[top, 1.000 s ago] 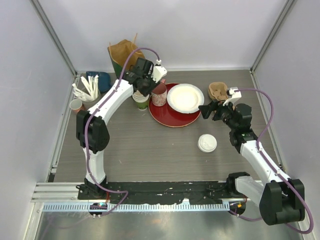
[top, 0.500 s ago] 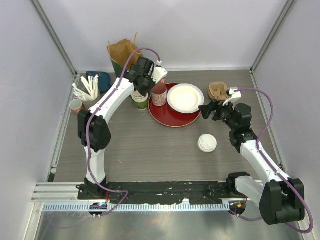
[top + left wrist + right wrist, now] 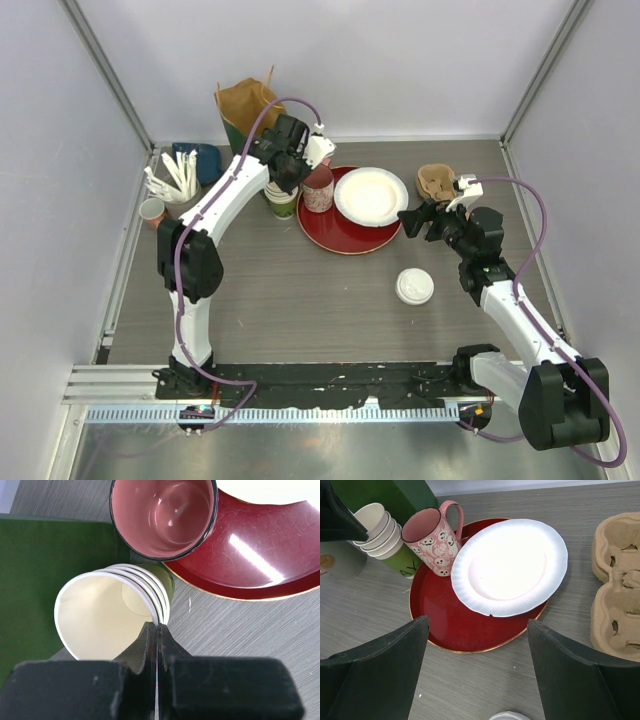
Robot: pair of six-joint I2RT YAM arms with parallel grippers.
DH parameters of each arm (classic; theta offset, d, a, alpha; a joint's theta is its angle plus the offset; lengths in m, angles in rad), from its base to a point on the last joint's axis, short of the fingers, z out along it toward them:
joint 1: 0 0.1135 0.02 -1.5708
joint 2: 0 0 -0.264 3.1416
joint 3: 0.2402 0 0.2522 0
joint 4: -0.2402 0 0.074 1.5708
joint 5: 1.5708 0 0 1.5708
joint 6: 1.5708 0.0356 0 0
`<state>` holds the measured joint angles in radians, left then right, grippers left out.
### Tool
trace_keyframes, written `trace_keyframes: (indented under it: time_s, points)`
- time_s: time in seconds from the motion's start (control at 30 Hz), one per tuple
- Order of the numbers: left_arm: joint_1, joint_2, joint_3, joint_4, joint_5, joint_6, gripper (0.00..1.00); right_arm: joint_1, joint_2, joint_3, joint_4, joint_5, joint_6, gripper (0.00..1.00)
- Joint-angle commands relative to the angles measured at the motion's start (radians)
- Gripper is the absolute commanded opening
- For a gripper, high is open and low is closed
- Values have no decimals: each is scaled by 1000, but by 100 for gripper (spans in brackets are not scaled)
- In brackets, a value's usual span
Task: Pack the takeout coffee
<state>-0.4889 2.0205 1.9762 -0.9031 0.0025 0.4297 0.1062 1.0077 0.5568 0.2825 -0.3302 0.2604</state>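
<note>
A tilted stack of green paper coffee cups (image 3: 107,612) with cream insides stands left of the red plate, also visible from above (image 3: 282,203) and from the right wrist (image 3: 380,527). My left gripper (image 3: 158,626) is shut on the top cup's rim, one finger inside the cup and one outside. From above, the left gripper (image 3: 288,180) sits over the stack. A round white lid (image 3: 414,286) lies on the table. My right gripper (image 3: 477,625) hangs open over the table near the plate's edge, holding nothing, above and behind the lid.
A pink speckled mug (image 3: 432,540) and a white paper plate (image 3: 510,565) sit on the red plate (image 3: 450,620). A brown pulp cup carrier (image 3: 436,181) lies at the back right. A green bag (image 3: 245,115), white utensils (image 3: 175,175) and a small cup (image 3: 152,210) stand at the back left.
My left gripper has closed onto the rim of the top cup of the stack. The right arm has stayed where it was.
</note>
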Motion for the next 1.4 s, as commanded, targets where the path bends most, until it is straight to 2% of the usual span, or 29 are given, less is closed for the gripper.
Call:
trace_keyframes:
  time_s: [0.0,0.37,0.63,0.77,0.9,1.0,1.07,1.1,1.2,1.27,1.37]
  points:
    - [0,-14,29,-3,17,-9,0,-2,-29,5,34,7,-13,84]
    - [1,-192,-26,61,4,40,0,0,-26,6,35,0,-9,84]
    - [-2,-232,-79,76,4,78,0,0,-32,3,34,0,-10,84]
    - [-5,-270,-53,81,-54,87,0,-2,-40,3,32,0,-9,84]
    - [-33,-328,12,28,-73,90,0,-2,-38,5,30,0,-9,84]
    - [-89,-390,30,-64,-9,73,0,0,-40,8,27,2,-9,84]
    - [-140,-459,-26,-109,34,79,0,0,-44,12,24,3,3,84]
    - [-201,-483,-102,-141,45,93,0,-2,-47,20,23,3,8,84]
    - [-289,-540,-259,-175,70,123,0,-2,-54,43,6,2,19,84]
    - [-304,-551,-328,-157,74,110,0,-2,-61,48,1,2,17,84]
    - [-364,-562,-471,-41,11,115,0,0,-69,46,7,2,25,84]
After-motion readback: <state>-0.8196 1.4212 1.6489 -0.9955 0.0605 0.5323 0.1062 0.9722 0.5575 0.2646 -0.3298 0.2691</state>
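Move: The left hand already has the top paper cup's rim pinched, with the cup stack's middle some 3 cm ahead, 2 cm left and 8 cm below. The open table this cup is carried over lies about 19 cm back and 4 cm right. The mug stands roughly 5 cm ahead and 6 cm right, the red tray 1 cm ahead and 14 cm right, the paper bag 14 cm ahead and 10 cm left. From the right hand, that open table is about 9 cm back and 22 cm left. The top paper cup, still pinched by its rim in the left hand's shut fingers, is drawn upward out of the stack, slowly at first. From about 9 cm up the hand swings quickly back towards the base and slightly right, away from the paper bag and over open table, some 19 cm back in all; it tops out near 15 cm, then sinks 3–4 cm while the wrist turns about 25 degrees clockwise. ##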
